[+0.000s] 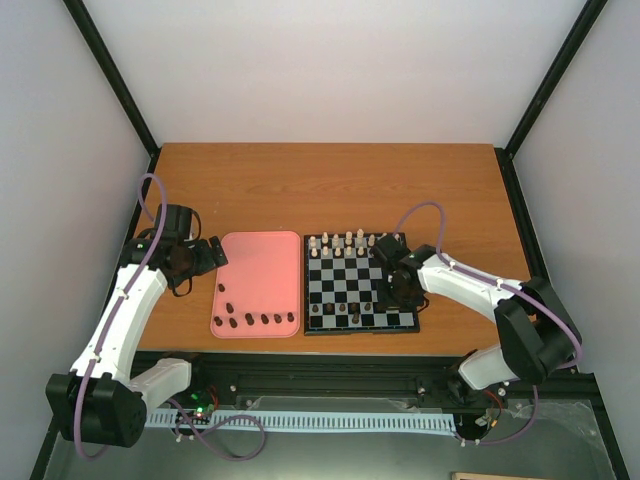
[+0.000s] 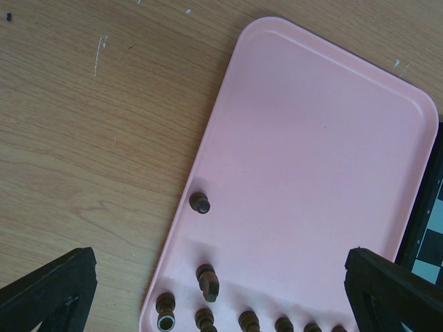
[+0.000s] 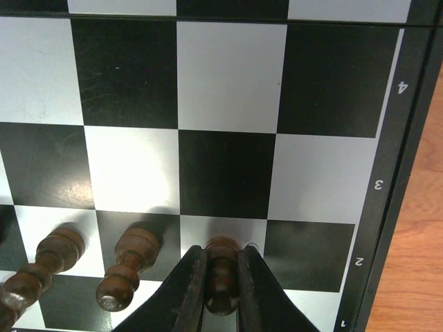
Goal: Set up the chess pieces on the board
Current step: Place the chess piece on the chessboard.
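Observation:
The board (image 1: 360, 329) lies right of centre, its squares and rim (image 3: 391, 207) filling the right wrist view. My right gripper (image 3: 221, 283) is shut on a dark brown chess piece (image 3: 223, 266) standing on a pale square in the second row, near the board's right edge (image 1: 385, 295). Two more dark pieces (image 3: 131, 266) (image 3: 45, 266) stand to its left. Several dark chess pieces (image 2: 208, 282) lie on a pink tray (image 2: 318, 159). Above the tray's left end, my left gripper (image 2: 221, 290) hangs open and holds nothing.
Cream-white pieces (image 1: 345, 242) stand along the board's far rows. The pink tray (image 1: 260, 270) sits directly left of the board. One dark piece (image 2: 199, 203) lies apart near the tray's left rim. Bare wooden table (image 1: 330, 190) stretches behind both.

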`<action>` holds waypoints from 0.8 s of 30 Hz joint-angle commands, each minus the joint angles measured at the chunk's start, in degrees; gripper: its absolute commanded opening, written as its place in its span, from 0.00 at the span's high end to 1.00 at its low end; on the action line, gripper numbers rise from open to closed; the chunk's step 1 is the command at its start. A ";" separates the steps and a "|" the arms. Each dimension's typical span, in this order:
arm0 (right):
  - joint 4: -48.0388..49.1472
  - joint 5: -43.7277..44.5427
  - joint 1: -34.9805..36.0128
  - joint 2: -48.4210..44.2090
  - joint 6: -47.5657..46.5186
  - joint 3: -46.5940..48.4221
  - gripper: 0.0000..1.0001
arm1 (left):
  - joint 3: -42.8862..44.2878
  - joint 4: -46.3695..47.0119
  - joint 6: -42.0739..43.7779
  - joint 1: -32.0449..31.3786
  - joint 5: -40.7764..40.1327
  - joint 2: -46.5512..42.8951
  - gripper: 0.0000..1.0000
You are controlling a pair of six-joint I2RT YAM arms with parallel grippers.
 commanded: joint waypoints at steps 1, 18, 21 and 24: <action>-0.08 1.53 -0.44 0.83 -0.34 -0.57 0.87 | 0.88 0.01 -0.91 0.39 -0.49 -0.55 0.00; -3.39 3.01 -0.44 -1.93 -0.61 4.06 0.67 | -0.18 0.00 -1.14 0.35 -0.22 -1.72 0.00; -4.20 4.99 -0.50 -1.42 -1.12 7.13 0.60 | 0.02 0.09 -0.95 0.45 -0.30 -1.73 0.00; -4.76 6.72 -0.52 0.13 -1.96 10.88 0.57 | 0.26 -0.08 -0.82 0.41 -0.32 -1.72 0.00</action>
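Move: The right hand holds a brown chess piece standing on the light second-row square, one file in from the board's right edge, its middle about 1 cm below the hand. The nearest brown pawn is level with it and some 3 cm left, the next pawn about 6 cm left. From the left hand, the held piece lies roughly 34 cm right, 5 cm back and 13 cm down. The right fingers open around the piece to release it, then the hand rises about 3 cm, easing 2 cm forward. ##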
